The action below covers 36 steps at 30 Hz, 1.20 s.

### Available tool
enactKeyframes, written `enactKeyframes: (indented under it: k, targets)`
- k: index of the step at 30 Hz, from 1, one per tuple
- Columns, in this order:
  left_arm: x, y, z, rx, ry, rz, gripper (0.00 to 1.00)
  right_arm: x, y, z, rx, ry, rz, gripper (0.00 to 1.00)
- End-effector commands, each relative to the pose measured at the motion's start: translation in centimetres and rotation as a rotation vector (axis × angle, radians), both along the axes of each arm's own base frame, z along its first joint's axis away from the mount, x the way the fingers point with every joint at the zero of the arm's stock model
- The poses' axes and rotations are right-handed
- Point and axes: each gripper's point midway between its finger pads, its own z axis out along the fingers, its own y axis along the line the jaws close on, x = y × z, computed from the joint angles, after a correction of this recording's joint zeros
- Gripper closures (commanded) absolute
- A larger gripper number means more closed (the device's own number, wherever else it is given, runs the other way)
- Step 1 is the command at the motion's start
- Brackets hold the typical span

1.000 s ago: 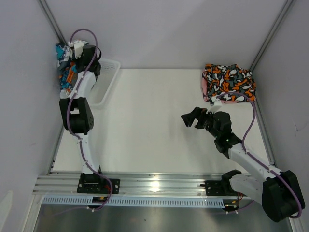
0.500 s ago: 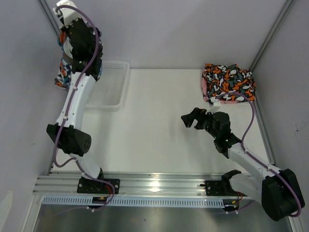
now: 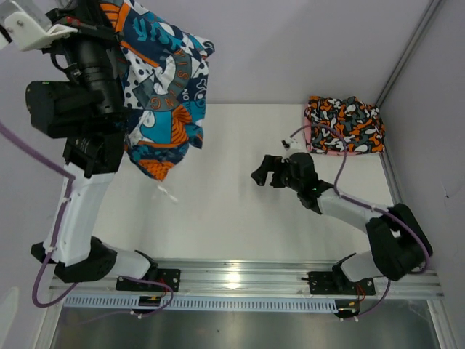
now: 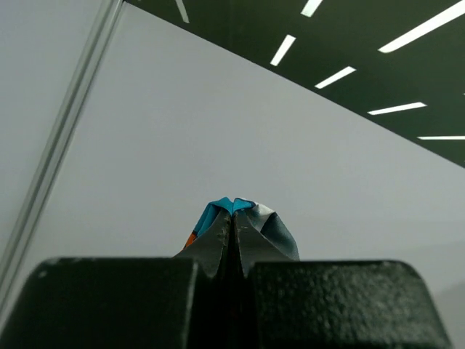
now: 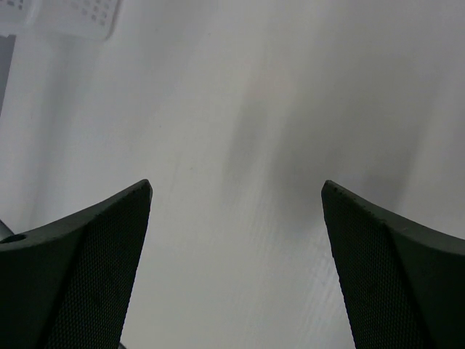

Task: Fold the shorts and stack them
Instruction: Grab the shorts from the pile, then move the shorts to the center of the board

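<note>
Teal-navy shorts [image 3: 163, 94] with orange and white graphics hang in the air over the table's left side, spread loosely with a drawstring dangling below. My left gripper [image 4: 232, 211] is raised high and shut on a pinch of their fabric [image 4: 247, 211]. At the back right corner, black shorts with orange-white blotches [image 3: 345, 122] lie folded on top of pink shorts [image 3: 308, 134]. My right gripper [image 3: 263, 173] hovers low over the middle of the table, open, with only bare table between its fingers [image 5: 109, 240].
A corner of a white mesh basket [image 5: 65, 14] shows at the top left of the right wrist view; in the top view the raised left arm [image 3: 80, 109] and the hanging shorts cover it. Enclosure walls stand to the left, right and back.
The left arm has risen steeply from the basket, carrying the teal-navy shorts up and towards the middle. The right gripper has shifted a little to the left, still open.
</note>
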Motion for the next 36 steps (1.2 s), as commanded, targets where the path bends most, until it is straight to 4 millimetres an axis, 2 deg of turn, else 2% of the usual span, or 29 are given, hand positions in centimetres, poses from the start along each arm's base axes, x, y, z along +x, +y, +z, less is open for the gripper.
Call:
enactKeyframes:
  k: [1,2,3,4,6,7,8,9,10,13,14,15,16,17,18,19,21,22,23,25,27,28,29,30,31,32,33,34,36]
  targets:
    - [-2.8,-1.1,1.4,0.01,-0.076,-0.14,1.0,2.2,4.0,1.0,0.002,0.0,0.002,0.01]
    - [-3.7,-0.8,1.6,-0.002,-0.095,-0.159,1.0,3.3,5.5,2.6,0.042,-0.021,-0.005,0.01]
    - [-4.7,-0.5,1.1,-0.017,-0.113,-0.187,1.0,3.7,6.7,2.5,0.052,-0.011,0.001,0.01]
    - [-5.8,-0.1,1.4,-0.03,-0.14,-0.202,1.0,4.5,7.7,0.2,0.032,0.04,-0.001,0.01]
    - [-6.9,0.2,0.9,-0.033,-0.155,-0.223,1.0,7.1,10.7,1.9,0.085,0.045,-0.011,0.01]
    - [-8.9,1.4,1.5,-0.058,-0.188,-0.238,1.0,8.0,11.7,-1.7,0.051,0.115,-0.018,0.02]
    - [-9.7,1.8,1.5,-0.067,-0.197,-0.249,1.0,8.9,12.8,-2.2,0.057,0.124,-0.021,0.02]
    - [-9.4,1.4,0.6,-0.057,-0.169,-0.265,1.0,11.0,14.7,-0.3,0.108,0.098,-0.041,0.02]
    - [-11.5,2.5,0.8,-0.093,-0.199,-0.29,1.0,11.1,16.2,-4.4,0.069,0.166,-0.036,0.02]
    - [-12.3,2.4,-1.3,-0.107,-0.177,-0.343,1.0,13.8,21.0,-3.7,0.145,0.152,-0.065,0.02]
    - [-14.1,3.5,-1.2,-0.125,-0.2,-0.352,1.0,13.9,22.3,-7.6,0.126,0.202,-0.065,0.02]
    - [-14.0,3.3,-2.0,-0.124,-0.184,-0.361,1.0,14.2,23.8,-8.1,0.141,0.214,-0.057,0.03]
    - [-14.6,3.6,-1.9,-0.121,-0.19,-0.369,1.0,14.8,27.0,-4.9,0.208,0.189,-0.017,0.03]
    - [-15.2,3.9,-2.2,-0.118,-0.18,-0.368,1.0,14.3,28.7,-7.8,0.2,0.226,0.017,0.03]
    - [-15.4,4.2,-2.3,-0.121,-0.176,-0.366,1.0,13.9,30.7,-7.1,0.234,0.218,0.069,0.02]
    - [-15.7,4.3,-2.4,-0.117,-0.173,-0.362,1.0,13.6,33.6,-2.9,0.325,0.148,0.161,0.01]
    - [-16.0,4.7,-2.8,-0.111,-0.164,-0.348,1.0,11.0,37.3,-2.5,0.356,0.109,0.267,0.01]
    - [-16.0,4.8,-2.9,-0.106,-0.161,-0.342,1.0,10.4,38.6,0.5,0.39,0.038,0.324,0.01]
    - [-15.9,4.8,-3.1,-0.105,-0.154,-0.339,1.0,9.5,39.3,1.0,0.396,0.018,0.35,0.0]
    - [-15.7,4.6,-3.3,-0.098,-0.145,-0.342,1.0,9.3,39.1,3.8,0.413,-0.021,0.357,0.01]
    - [-15.2,4.2,-3.6,-0.091,-0.13,-0.348,1.0,10.2,37.0,2.3,0.363,0.0,0.302,0.0]
    - [-15.0,3.9,-3.7,-0.094,-0.126,-0.357,1.0,10.4,35.9,5.6,0.38,-0.037,0.287,0.01]
    - [-14.9,3.8,-3.8,-0.095,-0.125,-0.361,1.0,10.6,34.9,5.9,0.369,-0.042,0.269,0.01]
    - [-14.4,3.3,-4.2,-0.09,-0.114,-0.372,1.0,11.0,32.9,3.5,0.312,-0.018,0.243,0.0]
    - [-14.2,3.1,-4.3,-0.098,-0.112,-0.384,1.0,11.0,31.5,6.2,0.315,-0.042,0.226,0.0]
    - [-14.0,2.9,-4.5,-0.1,-0.109,-0.391,1.0,11.2,30.3,6.5,0.294,-0.039,0.205,0.01]
    - [-13.4,2.3,-5.1,-0.094,-0.094,-0.4,1.0,11.2,28.3,4.5,0.24,-0.015,0.19,0.01]
    - [-13.3,2.1,-5.2,-0.105,-0.092,-0.417,1.0,10.8,27.0,7.7,0.261,-0.056,0.186,0.01]
    - [-12.3,1.2,-6.2,-0.106,-0.067,-0.441,1.0,10.2,24.6,8.6,0.246,-0.073,0.169,0.0]
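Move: The left hand already holds the printed shorts high over the table; their middle hangs about 25 cm below it, some 5 cm to its right and perhaps 3 cm ahead. From that hand the white basket lies about 22 cm ahead, 8 cm left and 67 cm below. From the open right hand the shorts' middle is roughly 33 cm left, about 2 cm ahead and 30 cm higher; the basket lies about 20 cm ahead, 43 cm left and 8 cm below. Backward goes the left hand, carrying the shorts some 18 cm towards its base and a little left, then easing partly forward, right and down again, turning about 20 degrees clockwise and keeping its grip. Meanwhile the right hand, fingers open, sweeps quickly left and forward to near the basket, dipping about 7 cm on the way; it swings nearly 40 cm left while drawing back, then returns about 9 cm right. ##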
